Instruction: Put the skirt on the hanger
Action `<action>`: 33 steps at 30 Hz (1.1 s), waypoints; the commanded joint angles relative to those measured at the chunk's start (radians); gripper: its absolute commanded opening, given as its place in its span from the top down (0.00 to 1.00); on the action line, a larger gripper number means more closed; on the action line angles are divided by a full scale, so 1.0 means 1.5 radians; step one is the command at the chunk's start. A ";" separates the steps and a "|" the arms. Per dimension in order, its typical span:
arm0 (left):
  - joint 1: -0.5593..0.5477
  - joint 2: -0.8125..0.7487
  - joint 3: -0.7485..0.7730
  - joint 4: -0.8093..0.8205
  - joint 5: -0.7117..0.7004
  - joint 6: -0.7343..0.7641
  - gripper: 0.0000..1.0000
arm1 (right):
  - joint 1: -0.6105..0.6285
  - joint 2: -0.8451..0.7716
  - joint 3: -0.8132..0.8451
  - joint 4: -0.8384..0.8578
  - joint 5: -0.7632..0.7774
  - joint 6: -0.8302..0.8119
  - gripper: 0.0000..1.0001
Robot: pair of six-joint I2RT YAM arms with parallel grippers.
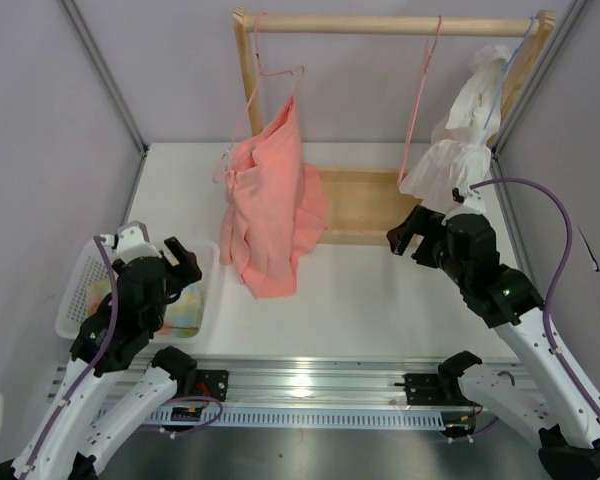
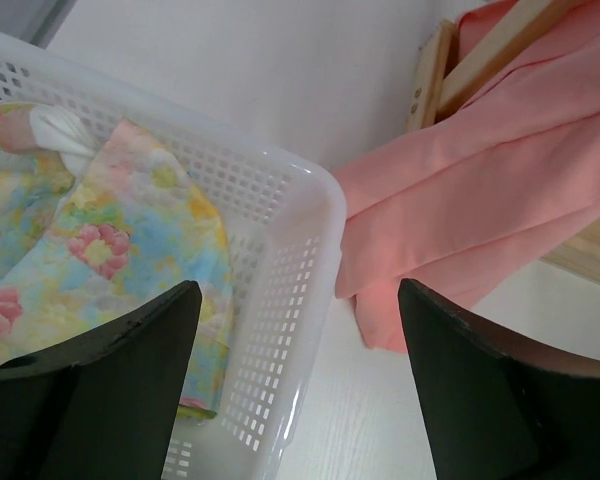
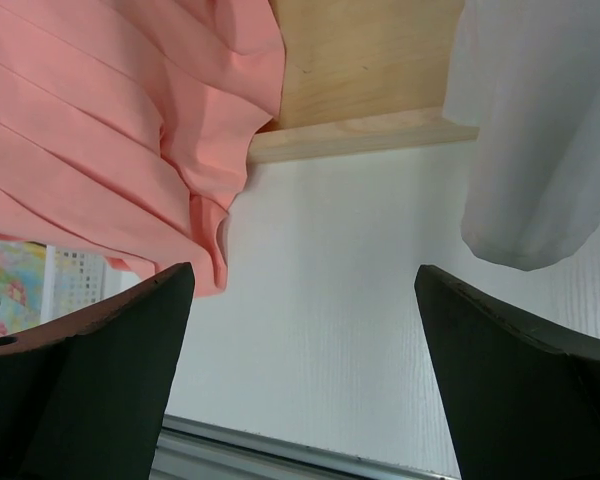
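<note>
The floral skirt (image 2: 110, 250) lies crumpled in a white perforated basket (image 2: 305, 225) at the table's left; a bit of it shows in the top view (image 1: 187, 312) beside my left arm. My left gripper (image 1: 183, 258) hovers over the basket's right rim, open and empty, also in its wrist view (image 2: 300, 292). The bare pale-pink hanger (image 1: 421, 100) hangs by its long hook from the wooden rod (image 1: 380, 25), right of middle. My right gripper (image 1: 404, 233) is open and empty below that hanger, over the table (image 3: 305, 270).
A salmon garment (image 1: 270, 205) hangs on a like pink hanger at the rod's left. A white ruffled garment (image 1: 460, 140) hangs on a light-blue hanger at the right. The rack's wooden base (image 1: 365, 205) lies behind. Grey walls enclose the table.
</note>
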 commanded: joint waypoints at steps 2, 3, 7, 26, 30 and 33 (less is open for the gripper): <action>-0.001 0.021 -0.005 -0.006 -0.077 -0.025 0.14 | -0.002 -0.007 0.002 0.028 -0.017 -0.002 0.00; 0.002 0.038 -0.005 -0.009 -0.087 -0.044 0.15 | -0.002 -0.005 0.001 0.027 -0.017 -0.007 0.01; 0.038 0.105 -0.008 -0.016 -0.106 -0.059 0.16 | -0.002 0.012 -0.003 0.041 -0.025 -0.022 0.01; 0.421 0.353 -0.081 0.246 0.086 -0.066 0.14 | -0.002 0.065 -0.039 0.094 -0.092 -0.030 0.01; 0.435 0.410 -0.026 0.246 0.055 -0.063 0.15 | -0.002 0.062 -0.047 0.107 -0.100 -0.025 0.01; 0.440 0.423 -0.012 0.261 0.038 -0.046 0.16 | -0.002 0.062 -0.048 0.109 -0.101 -0.024 0.01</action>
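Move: The floral skirt lies crumpled in the white basket, about 10 cm to the left hand's left, roughly level with it fore and aft and some 21 cm below. The basket's middle is some 13 cm left, level fore and aft; the hanging pink skirt is about 10 cm ahead and 18 cm right, slightly lower. From the right hand, the floral skirt is some 50 cm left, 3 cm back and 23 cm below. Left hand swoops about 12 cm down and 11 cm left over the floral skirt, open, tipping down, turning counter-clockwise. ##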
